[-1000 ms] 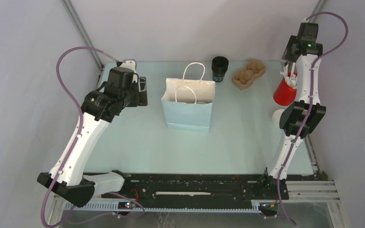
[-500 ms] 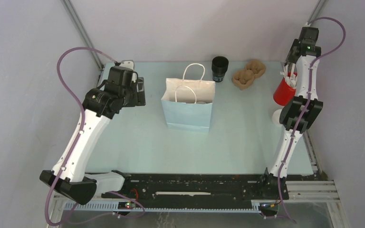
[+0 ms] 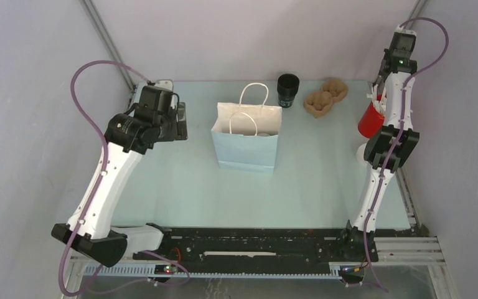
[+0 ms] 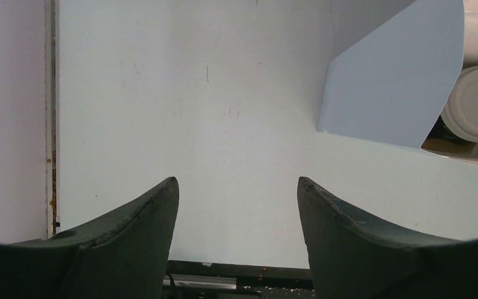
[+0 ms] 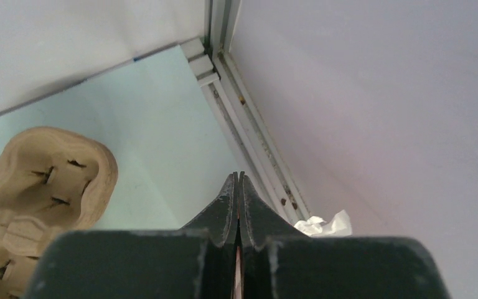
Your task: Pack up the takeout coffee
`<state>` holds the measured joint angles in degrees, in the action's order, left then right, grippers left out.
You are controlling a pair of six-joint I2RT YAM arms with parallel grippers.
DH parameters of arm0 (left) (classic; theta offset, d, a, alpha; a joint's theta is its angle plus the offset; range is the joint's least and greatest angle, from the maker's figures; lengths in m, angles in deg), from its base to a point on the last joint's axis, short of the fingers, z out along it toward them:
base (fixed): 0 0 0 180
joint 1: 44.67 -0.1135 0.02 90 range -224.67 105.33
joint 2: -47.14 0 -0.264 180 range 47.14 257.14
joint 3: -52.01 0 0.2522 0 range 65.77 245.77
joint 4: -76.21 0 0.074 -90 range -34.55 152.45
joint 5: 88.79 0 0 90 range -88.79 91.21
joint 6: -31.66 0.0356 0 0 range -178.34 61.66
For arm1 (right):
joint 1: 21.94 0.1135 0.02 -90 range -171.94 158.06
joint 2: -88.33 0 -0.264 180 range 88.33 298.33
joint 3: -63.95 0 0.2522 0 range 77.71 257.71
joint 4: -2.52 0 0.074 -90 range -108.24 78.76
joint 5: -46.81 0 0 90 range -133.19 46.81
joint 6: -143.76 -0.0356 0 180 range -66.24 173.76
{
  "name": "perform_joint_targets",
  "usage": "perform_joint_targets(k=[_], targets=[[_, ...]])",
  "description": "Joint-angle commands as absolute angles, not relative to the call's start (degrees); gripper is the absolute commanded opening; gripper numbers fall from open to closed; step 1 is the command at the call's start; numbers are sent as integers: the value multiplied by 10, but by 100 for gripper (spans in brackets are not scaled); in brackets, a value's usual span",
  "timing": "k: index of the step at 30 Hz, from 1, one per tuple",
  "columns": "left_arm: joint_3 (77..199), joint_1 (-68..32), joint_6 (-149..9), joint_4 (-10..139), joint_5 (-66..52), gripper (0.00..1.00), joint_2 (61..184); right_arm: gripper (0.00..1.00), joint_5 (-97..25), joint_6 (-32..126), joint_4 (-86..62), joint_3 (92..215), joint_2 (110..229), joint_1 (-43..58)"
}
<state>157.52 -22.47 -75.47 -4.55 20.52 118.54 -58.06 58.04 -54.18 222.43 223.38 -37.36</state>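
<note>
The takeout coffee's white domed lid point(image 4: 476, 112) shows at the right edge of the left wrist view, with a sliver of black cup under it; it appears to sit inside the open top of the light blue paper bag point(image 3: 247, 140), past the bag's side wall point(image 4: 392, 75). My left gripper point(image 4: 237, 182) hangs open and empty over bare table to the left of the bag point(image 3: 182, 121). My right gripper point(image 5: 238, 177) is shut with nothing in it, raised at the far right corner above the table's edge rail.
A lidless black cup point(image 3: 288, 90) and a brown cardboard cup carrier point(image 3: 325, 96) stand behind the bag. A red cup of white sticks point(image 3: 371, 119) is at the right edge. A white round thing point(image 3: 362, 151) is half hidden by the right arm. The white end of a stick shows by the right gripper's fingers.
My right gripper has closed, and its wrist has drawn back toward the far right corner. The left arm has shifted slightly left, its gripper still open.
</note>
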Motion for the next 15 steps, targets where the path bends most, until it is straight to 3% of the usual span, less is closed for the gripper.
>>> perform_joint_targets(k=[1,8,15], targets=[[1596,-229,-764,-48,207,74,1159,0,-611,604,-499,2276,2196,-361],[1578,-228,-766,-28,179,74,1129,0,-656,627,-489,2285,2085,-334],[1536,-227,-776,-10,142,74,1079,0,-685,600,-501,2209,1928,-277]])
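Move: My right fingers are already shut on a wrapped straw just above the red straw holder, whose middle lies about 3 cm back and 16 cm below. The paper bag stands some 46 cm to the left and 14 cm back, its middle about 14 cm below; the brown drink carrier is roughly 14 cm ahead and 15 cm left, about 20 cm down. From my left hand the bag is about 15 cm ahead, 23 cm right, 21 cm below. With my right fingers kept shut on the straw, I pull it up out of the red holder, slowly at first and then fast, about 20 cm in all. As I rise I swing some 6 cm back and 6 cm left, and my fingertips tip up by about 20 degrees. My empty left hand, still open, eases a couple of centimetres back and up. ##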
